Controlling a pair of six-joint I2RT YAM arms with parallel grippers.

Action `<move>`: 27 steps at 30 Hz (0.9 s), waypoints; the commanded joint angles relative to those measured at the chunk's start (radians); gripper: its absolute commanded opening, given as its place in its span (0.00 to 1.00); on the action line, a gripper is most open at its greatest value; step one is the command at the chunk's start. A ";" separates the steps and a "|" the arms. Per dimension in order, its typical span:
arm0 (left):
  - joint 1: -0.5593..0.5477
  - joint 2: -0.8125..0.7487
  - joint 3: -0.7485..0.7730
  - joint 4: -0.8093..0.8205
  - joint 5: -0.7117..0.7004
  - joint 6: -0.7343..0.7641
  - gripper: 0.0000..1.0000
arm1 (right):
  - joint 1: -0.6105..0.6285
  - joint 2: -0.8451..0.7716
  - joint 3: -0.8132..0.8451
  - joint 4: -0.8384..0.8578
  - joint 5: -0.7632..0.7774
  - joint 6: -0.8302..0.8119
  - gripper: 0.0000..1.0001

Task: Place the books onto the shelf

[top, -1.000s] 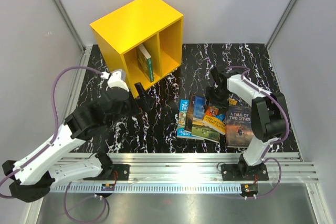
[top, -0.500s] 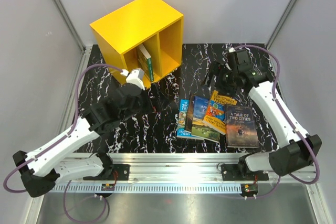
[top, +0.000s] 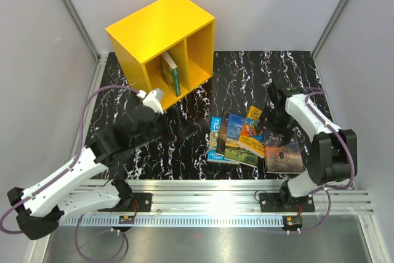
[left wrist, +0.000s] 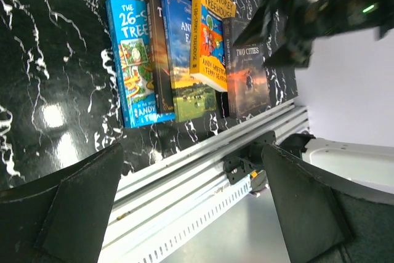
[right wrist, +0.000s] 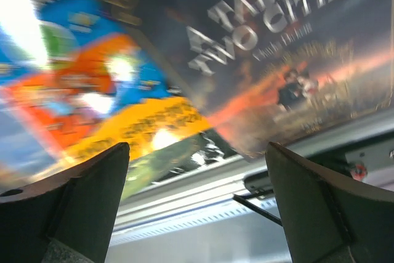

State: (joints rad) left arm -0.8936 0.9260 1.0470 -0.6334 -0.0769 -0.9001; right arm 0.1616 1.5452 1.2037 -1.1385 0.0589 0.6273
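Note:
The yellow shelf (top: pixel 161 36) stands at the back left, with one green-spined book (top: pixel 170 72) upright in its left compartment. Several books lie overlapping at the front: a blue one (top: pixel 215 138) (left wrist: pixel 131 66), a landscape-cover one (top: pixel 233 137) (left wrist: pixel 184 60), an orange-yellow one (top: pixel 252 129) (left wrist: pixel 209 32) (right wrist: pixel 117 106) and a dark "Two Cities" one (top: pixel 283 150) (left wrist: pixel 247 73) (right wrist: pixel 289 47). My left gripper (top: pixel 183 126) (left wrist: pixel 197 207) hangs open left of the books, holding nothing. My right gripper (top: pixel 275 116) (right wrist: pixel 197 207) is open just above the orange-yellow and dark books; its view is blurred.
The aluminium rail (top: pixel 209 190) (left wrist: pixel 203 164) runs along the near table edge, just in front of the books. Grey walls close in the table on three sides. The right arm (left wrist: pixel 320 7) shows beyond the books in the left wrist view.
The right gripper opened wide, swung to the back, then came forward over the dark book. The orange-yellow book stayed where it was. The left gripper moved right, towards the books.

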 commanded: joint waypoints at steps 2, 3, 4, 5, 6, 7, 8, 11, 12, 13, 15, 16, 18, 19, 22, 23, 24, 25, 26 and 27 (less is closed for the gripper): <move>0.001 -0.090 -0.086 0.009 0.031 -0.057 0.99 | -0.005 -0.037 -0.169 0.068 -0.018 0.083 1.00; 0.001 -0.114 -0.099 0.005 0.031 -0.062 0.99 | -0.019 -0.028 -0.180 0.083 -0.005 0.083 1.00; 0.001 -0.127 -0.108 -0.009 0.031 -0.066 0.99 | -0.028 -0.017 -0.187 0.107 0.002 0.084 1.00; 0.001 -0.137 -0.117 -0.017 0.031 -0.074 0.99 | -0.036 0.005 -0.200 0.129 0.004 0.080 1.00; 0.001 -0.154 -0.119 -0.029 0.029 -0.077 0.99 | -0.052 0.018 -0.207 0.152 -0.001 0.077 1.00; 0.001 -0.162 -0.119 -0.055 0.026 -0.079 0.99 | -0.060 0.033 -0.214 0.207 -0.013 0.072 1.00; 0.001 -0.171 -0.111 -0.072 0.023 -0.080 0.99 | -0.066 0.055 -0.239 0.244 -0.048 0.065 0.99; 0.001 -0.181 -0.094 -0.133 0.011 -0.079 0.99 | -0.088 0.091 -0.301 0.362 -0.108 0.080 0.83; -0.001 -0.185 -0.082 -0.147 0.002 -0.080 0.99 | -0.091 0.102 -0.315 0.376 -0.117 0.087 0.78; 0.001 -0.187 -0.078 -0.173 -0.003 -0.079 0.99 | -0.091 0.113 -0.331 0.406 -0.125 0.095 0.71; 0.001 -0.191 -0.074 -0.189 -0.017 -0.083 0.99 | -0.093 0.144 -0.383 0.443 -0.146 0.118 0.55; 0.001 -0.193 -0.077 -0.198 -0.020 -0.088 0.99 | -0.086 0.147 -0.377 0.438 -0.137 0.121 0.46; -0.001 -0.196 -0.087 -0.201 -0.027 -0.102 0.99 | -0.089 0.136 -0.377 0.466 -0.158 0.111 0.18; 0.001 -0.197 -0.097 -0.200 -0.029 -0.108 0.99 | -0.089 0.141 -0.369 0.480 -0.168 0.101 0.06; 0.001 -0.197 -0.111 -0.200 -0.038 -0.131 0.99 | -0.086 0.167 -0.331 0.523 -0.231 0.051 0.00; 0.001 -0.194 -0.119 -0.198 -0.040 -0.140 0.99 | -0.086 0.176 -0.310 0.532 -0.247 0.032 0.00; 0.001 -0.194 -0.123 -0.192 -0.044 -0.143 0.99 | -0.076 0.177 -0.296 0.536 -0.263 0.028 0.00; 0.001 -0.191 -0.124 -0.190 -0.043 -0.145 0.99 | -0.067 0.182 -0.280 0.540 -0.274 0.023 0.00; 0.001 -0.184 -0.122 -0.186 -0.043 -0.143 0.99 | -0.054 0.185 -0.248 0.549 -0.293 0.025 0.00; 0.001 -0.176 -0.122 -0.183 -0.043 -0.140 0.99 | -0.012 0.185 -0.231 0.557 -0.333 0.028 0.00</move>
State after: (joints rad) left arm -0.8940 0.7418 0.9306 -0.8383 -0.1036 -1.0260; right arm 0.0658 1.6547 0.9649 -0.9257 -0.1448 0.6277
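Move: A Tale of Two Cities, flat on the table, has its middle about 8 cm back, 6 cm to the right and 8 cm below my open right hand; its left edge runs nearly under my fingers. The yellow 130-Storey book is 7 cm to the left and 1 cm back, with the blue-green book 11 cm left and 4 cm back. From my left hand, Two Cities is roughly 35 cm right, 1 cm back and 25 cm lower. With fingers pointing down, I drop my right hand some 8 cm to the seam between Two Cities and the 130-Storey book. It swings back about 5 cm early on, then eases a little forward, tilting slightly as the fingers go from wide open to shut at Two Cities' left edge. My empty left hand draws off about 5 cm left, also down and back, staying open. ##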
